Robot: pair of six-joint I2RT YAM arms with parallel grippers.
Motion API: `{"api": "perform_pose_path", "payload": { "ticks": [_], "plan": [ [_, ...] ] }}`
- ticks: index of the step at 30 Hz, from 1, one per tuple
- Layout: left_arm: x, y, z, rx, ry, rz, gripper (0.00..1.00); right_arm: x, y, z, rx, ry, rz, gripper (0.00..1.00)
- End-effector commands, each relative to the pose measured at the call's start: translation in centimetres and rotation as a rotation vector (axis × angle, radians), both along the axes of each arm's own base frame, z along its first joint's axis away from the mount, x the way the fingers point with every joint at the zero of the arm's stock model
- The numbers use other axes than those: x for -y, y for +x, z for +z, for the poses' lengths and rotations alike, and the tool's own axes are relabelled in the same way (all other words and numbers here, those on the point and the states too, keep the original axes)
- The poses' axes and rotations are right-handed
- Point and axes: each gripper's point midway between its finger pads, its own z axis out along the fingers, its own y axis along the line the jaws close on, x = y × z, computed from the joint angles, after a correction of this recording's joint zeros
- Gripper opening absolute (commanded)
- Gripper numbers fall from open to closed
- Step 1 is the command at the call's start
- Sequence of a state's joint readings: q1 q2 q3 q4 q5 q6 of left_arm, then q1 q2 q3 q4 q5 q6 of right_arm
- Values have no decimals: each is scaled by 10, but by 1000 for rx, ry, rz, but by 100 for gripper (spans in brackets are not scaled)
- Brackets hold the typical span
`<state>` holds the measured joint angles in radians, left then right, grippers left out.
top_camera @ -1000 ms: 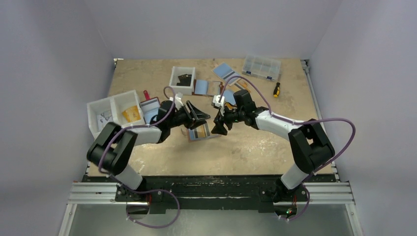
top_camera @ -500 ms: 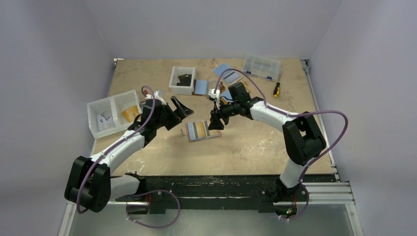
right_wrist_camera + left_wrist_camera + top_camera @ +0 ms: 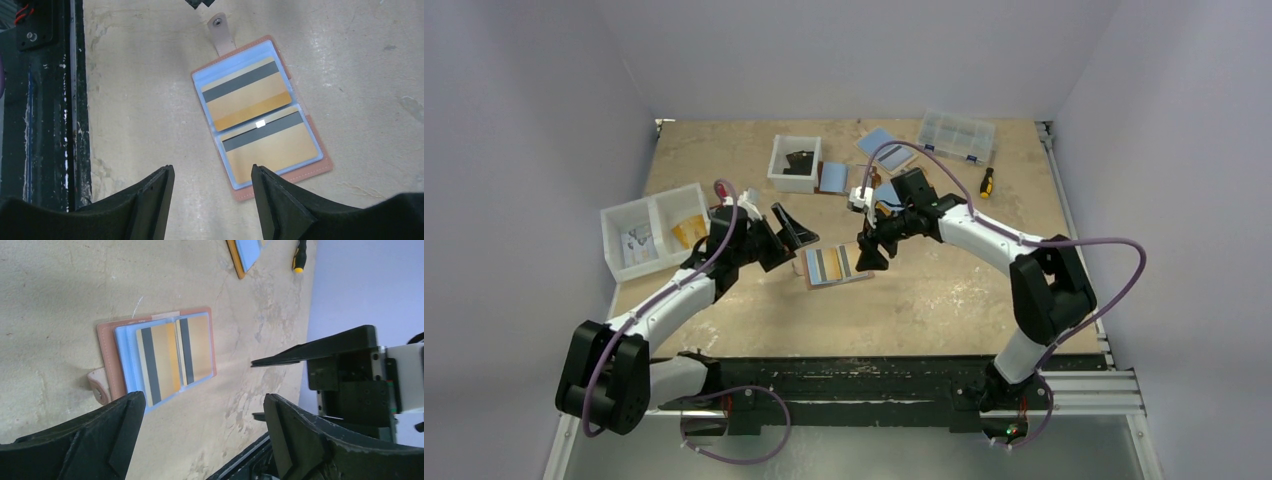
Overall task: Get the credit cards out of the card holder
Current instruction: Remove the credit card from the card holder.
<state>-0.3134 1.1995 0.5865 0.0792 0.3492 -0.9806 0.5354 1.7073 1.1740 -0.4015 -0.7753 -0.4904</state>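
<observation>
The card holder point(image 3: 836, 266) lies open and flat on the table, a tan-pink cover with pale blue clear sleeves and a snap tab point(image 3: 220, 31). Two credit cards sit in its sleeves, both gold with a dark stripe: one point(image 3: 247, 92) by the tab, the other point(image 3: 270, 145) beside it. My left gripper point(image 3: 788, 228) hangs open to the holder's left, nothing between its fingers point(image 3: 202, 405). My right gripper point(image 3: 871, 254) hovers open over the holder's right edge, also holding nothing point(image 3: 212, 172).
White bins point(image 3: 654, 232) stand at the left, and a small white box point(image 3: 794, 162) at the back. A clear organizer point(image 3: 956, 136), a screwdriver point(image 3: 987, 182) and other wallets and cards point(image 3: 884, 146) lie behind the right arm. The table's front rail point(image 3: 47, 100) is near.
My left gripper has opened and drawn back to the left. The holder still lies flat. The right gripper has stayed close by it.
</observation>
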Motion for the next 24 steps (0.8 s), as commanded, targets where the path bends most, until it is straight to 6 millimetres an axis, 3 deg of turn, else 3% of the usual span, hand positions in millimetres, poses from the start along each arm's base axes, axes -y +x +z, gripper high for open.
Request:
{"api": "perform_pose_path", "payload": {
  "ticks": [1, 6, 9, 14, 19, 24],
  "plan": [
    [-6, -2, 13, 68, 69, -43, 96, 13, -2, 17, 95, -10, 13, 67],
    [-3, -14, 1, 44, 28, -51, 88, 9, 16, 22, 52, 23, -129, 62],
    [-4, -15, -1, 60, 15, -37, 80, -6, 22, 21, -59, 77, -185, 48],
    [-2, -8, -2, 51, 19, -29, 65, -23, 36, -9, -193, 51, -226, 26],
    [5, 5, -7, 55, 24, -37, 55, -45, 38, -32, -257, 24, -235, 17],
    [24, 8, -27, 22, 60, -88, 51, -46, 45, -53, -303, -17, -282, 11]
  ]
}}
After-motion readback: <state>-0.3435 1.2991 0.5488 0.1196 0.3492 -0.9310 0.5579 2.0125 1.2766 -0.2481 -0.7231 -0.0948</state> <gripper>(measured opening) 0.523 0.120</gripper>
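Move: The right-hand card in the open card holder lies about 3 cm ahead of the right hand, 2 cm to its left and 8 cm below. The left-hand card sits some 5 cm to the left of that card, level with it. From the left hand, hovering beside the holder, the right-hand card is roughly 10 cm to the right, 3 cm ahead and 10 cm below, with the left-hand card about 5 cm to the right and 2 cm ahead. Rising a touch, then diving down with some forward and leftward travel, the right hand ends about 7 cm lower, its wrist tilting some 20 degrees and turning clockwise; its fingers close almost shut, bringing their tips to the right-hand card's left edge by the dark stripe. The left hand eases back, then sinks beside the holder, its wide-open fingers closing to about half. ##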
